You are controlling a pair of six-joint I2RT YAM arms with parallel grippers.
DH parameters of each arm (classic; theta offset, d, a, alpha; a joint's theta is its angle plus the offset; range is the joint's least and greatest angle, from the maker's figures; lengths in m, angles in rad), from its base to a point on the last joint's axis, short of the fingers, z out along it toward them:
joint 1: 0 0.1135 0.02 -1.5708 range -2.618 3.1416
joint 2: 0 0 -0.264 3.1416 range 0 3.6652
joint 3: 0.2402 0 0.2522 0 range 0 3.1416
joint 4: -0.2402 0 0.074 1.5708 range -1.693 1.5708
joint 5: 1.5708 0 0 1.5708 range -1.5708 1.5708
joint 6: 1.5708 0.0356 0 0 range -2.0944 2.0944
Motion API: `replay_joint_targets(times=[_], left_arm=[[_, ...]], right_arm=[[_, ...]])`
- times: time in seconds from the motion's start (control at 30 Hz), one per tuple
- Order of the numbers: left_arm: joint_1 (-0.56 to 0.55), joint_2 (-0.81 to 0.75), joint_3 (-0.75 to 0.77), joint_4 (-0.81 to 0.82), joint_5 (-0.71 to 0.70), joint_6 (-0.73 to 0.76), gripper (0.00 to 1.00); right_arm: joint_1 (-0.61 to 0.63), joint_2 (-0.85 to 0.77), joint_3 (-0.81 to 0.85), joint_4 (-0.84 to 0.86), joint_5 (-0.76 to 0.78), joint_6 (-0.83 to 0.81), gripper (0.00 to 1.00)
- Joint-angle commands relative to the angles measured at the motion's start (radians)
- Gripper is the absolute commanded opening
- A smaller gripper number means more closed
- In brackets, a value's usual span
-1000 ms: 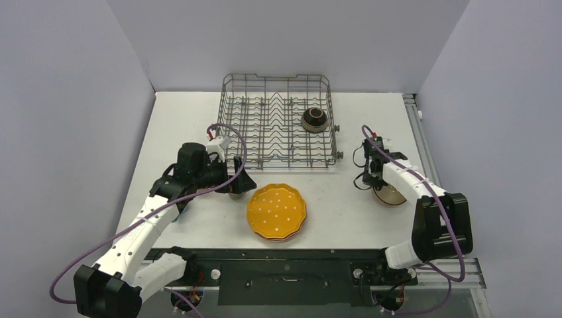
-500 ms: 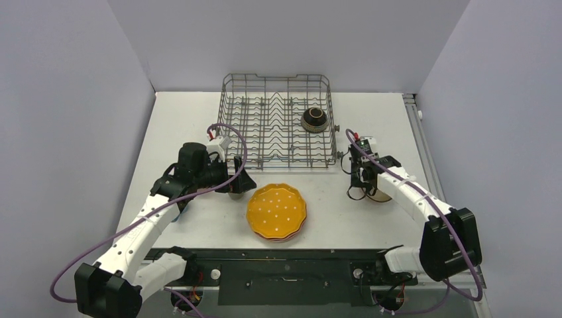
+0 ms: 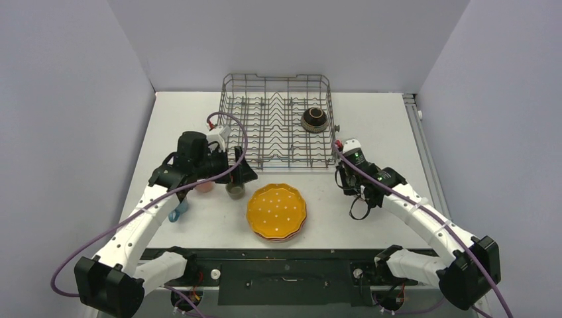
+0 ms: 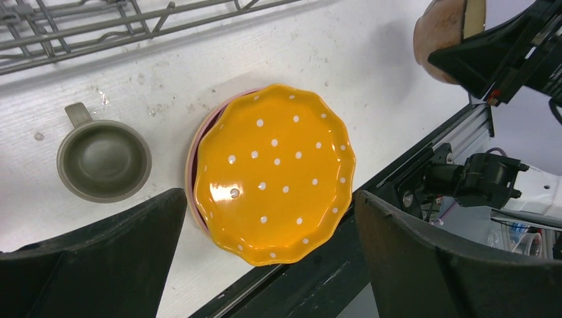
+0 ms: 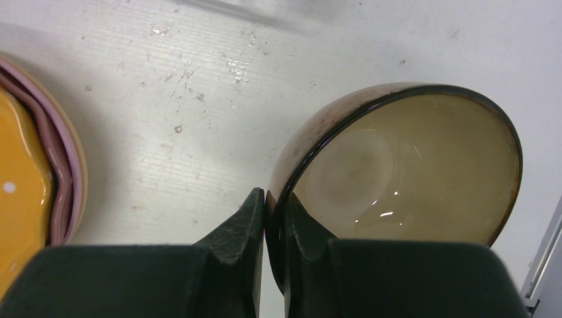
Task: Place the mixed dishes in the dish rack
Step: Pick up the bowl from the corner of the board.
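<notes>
The scalloped orange-yellow dotted plate [image 3: 277,211] lies on pink plates [image 5: 68,173] at the table's front middle. It also shows in the left wrist view [image 4: 275,172]. My left gripper [image 3: 243,173] is open and empty, hovering between the grey-green cup [image 3: 234,191] and the plate; its jaws [image 4: 268,199] stand wide apart. My right gripper [image 3: 366,193] is shut on the rim of the terracotta bowl [image 5: 404,165], held tilted above the table; its fingertips [image 5: 273,199] pinch the bowl's wall. The dish rack [image 3: 275,119] holds a dark brown bowl [image 3: 314,119].
A pink cup [image 3: 204,186] stands left of the grey-green cup, and a small blue cup [image 3: 176,212] lies near the left arm. The rack's front wires [image 4: 99,26] run just beyond the grey-green cup [image 4: 103,159]. The table's front rail [image 3: 285,255] lies close below the plates.
My right arm has lifted the terracotta bowl off the table and swung it left toward the rack's front right corner. My left gripper has moved only slightly, uncovering more of the two cups.
</notes>
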Motion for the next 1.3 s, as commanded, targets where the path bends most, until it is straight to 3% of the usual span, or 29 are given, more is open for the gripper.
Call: replay_joint_targets(times=[0.0,0.6,1.27], left_arm=[[0.003,0.002,0.101,-0.055,-0.022,0.011,0.96],[-0.03,0.043,0.335,-0.324,-0.102,0.092,0.96],[-0.286,0.122,0.487,-0.395,-0.242,0.112,0.96]], right_arm=[[0.05,-0.067,0.064,0.014,0.021,-0.082,0.0],[0.42,-0.194,0.077,0.036,-0.016,-0.244,0.0],[0.697,-0.163,0.069,0.04,-0.097,-0.575,0.0]])
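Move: The bowl is already pinched by its left rim in the right hand, its middle about 6 cm to that hand's right. The open left hand waits roughly 30 cm to the left and some 8 cm higher. From the right hand the yellow plates lie 21 cm left, 5 cm back and 11 cm below. From the left hand the bowl is about 36 cm right, 1 cm ahead and 9 cm lower; the grey mug is 5 cm left, 2 cm ahead, 17 cm below. The bowl, still pinched by its rim, is carried back and left by the right hand, about 13 cm and 11 cm, towards the yellow plates and the left hand, rising some 4 cm while the wrist swings about 60 degrees counter-clockwise. The left hand, fingers staying wide open, rises about 7 cm and then eases back and right. ##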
